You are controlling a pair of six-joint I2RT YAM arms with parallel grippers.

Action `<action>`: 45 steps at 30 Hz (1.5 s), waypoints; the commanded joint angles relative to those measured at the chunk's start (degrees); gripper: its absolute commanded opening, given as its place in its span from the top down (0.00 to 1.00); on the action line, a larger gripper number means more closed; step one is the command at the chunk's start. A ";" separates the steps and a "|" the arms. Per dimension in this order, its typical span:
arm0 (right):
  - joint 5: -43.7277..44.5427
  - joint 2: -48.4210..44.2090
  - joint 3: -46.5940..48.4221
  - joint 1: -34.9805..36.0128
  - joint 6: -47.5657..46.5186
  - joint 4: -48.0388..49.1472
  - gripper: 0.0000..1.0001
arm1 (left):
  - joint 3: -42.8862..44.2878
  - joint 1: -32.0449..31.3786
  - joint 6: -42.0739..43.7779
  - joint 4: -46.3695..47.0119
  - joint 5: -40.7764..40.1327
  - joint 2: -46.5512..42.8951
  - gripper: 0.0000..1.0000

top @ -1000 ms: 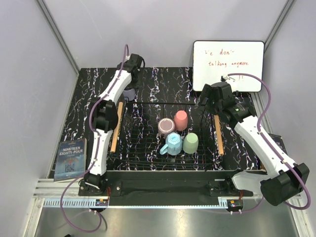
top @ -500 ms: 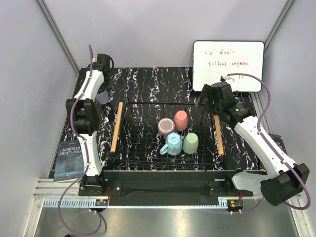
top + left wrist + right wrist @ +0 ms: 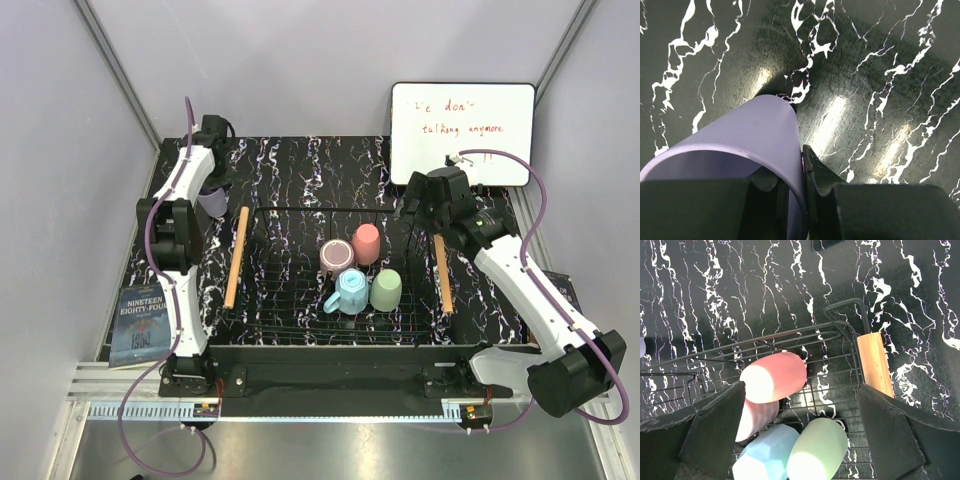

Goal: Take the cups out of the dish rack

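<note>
My left gripper is shut on the rim wall of the lavender cup, one finger inside and one outside. It holds the cup over the black marbled table at the far left, outside the dish rack. Inside the rack stand a salmon-pink cup, a mauve cup, a light blue mug and a pale green cup, all upside down. My right gripper hangs open above the rack's far right corner, over the pink cup and the green cup.
A white whiteboard with red writing leans at the back right. A book lies on the table's near left corner. Light wooden bars run along the rack's two sides.
My left arm has swung from the rack's far left corner out to the far left of the table, carrying the lavender cup. The right arm has not moved.
</note>
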 commanded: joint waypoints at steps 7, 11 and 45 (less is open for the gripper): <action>-0.59 -0.63 -0.33 0.49 -0.81 2.14 0.00 | -2.33 0.09 -0.44 3.08 1.50 0.33 0.68; -0.85 -0.63 -0.24 0.58 -0.72 2.31 0.00 | -3.03 0.00 -0.44 3.52 1.50 -1.17 0.38; -6.75 1.02 0.19 6.02 -8.89 4.70 0.00 | -36.85 -31.55 -1.83 17.66 -12.22 -59.16 0.01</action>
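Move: Right under the purple cup still held by the left hand is its spot on the counter: about 2 cm ahead of that hand, 3 cm left and 10 cm down, with the rack's left wooden handle some 14 cm back and 6 cm right of the hand. From the empty right hand the red cup lies roughly 5 cm ahead, 6 cm left, 16 cm below; the pink cup 8 cm left of the red one and 4 cm nearer, the green cup 14 cm nearer and 5 cm right of it. Lowering the purple cup the last 2 cm to the counter, the left hand opens wide to let it go, rises nearly 25 cm clear, then swings back and right over the rack's side while its fingers tip up. Late on, the open right hand shifts about 6 cm left towards the red cup, dipping and recovering, and turns some 15 degrees counter-clockwise. ##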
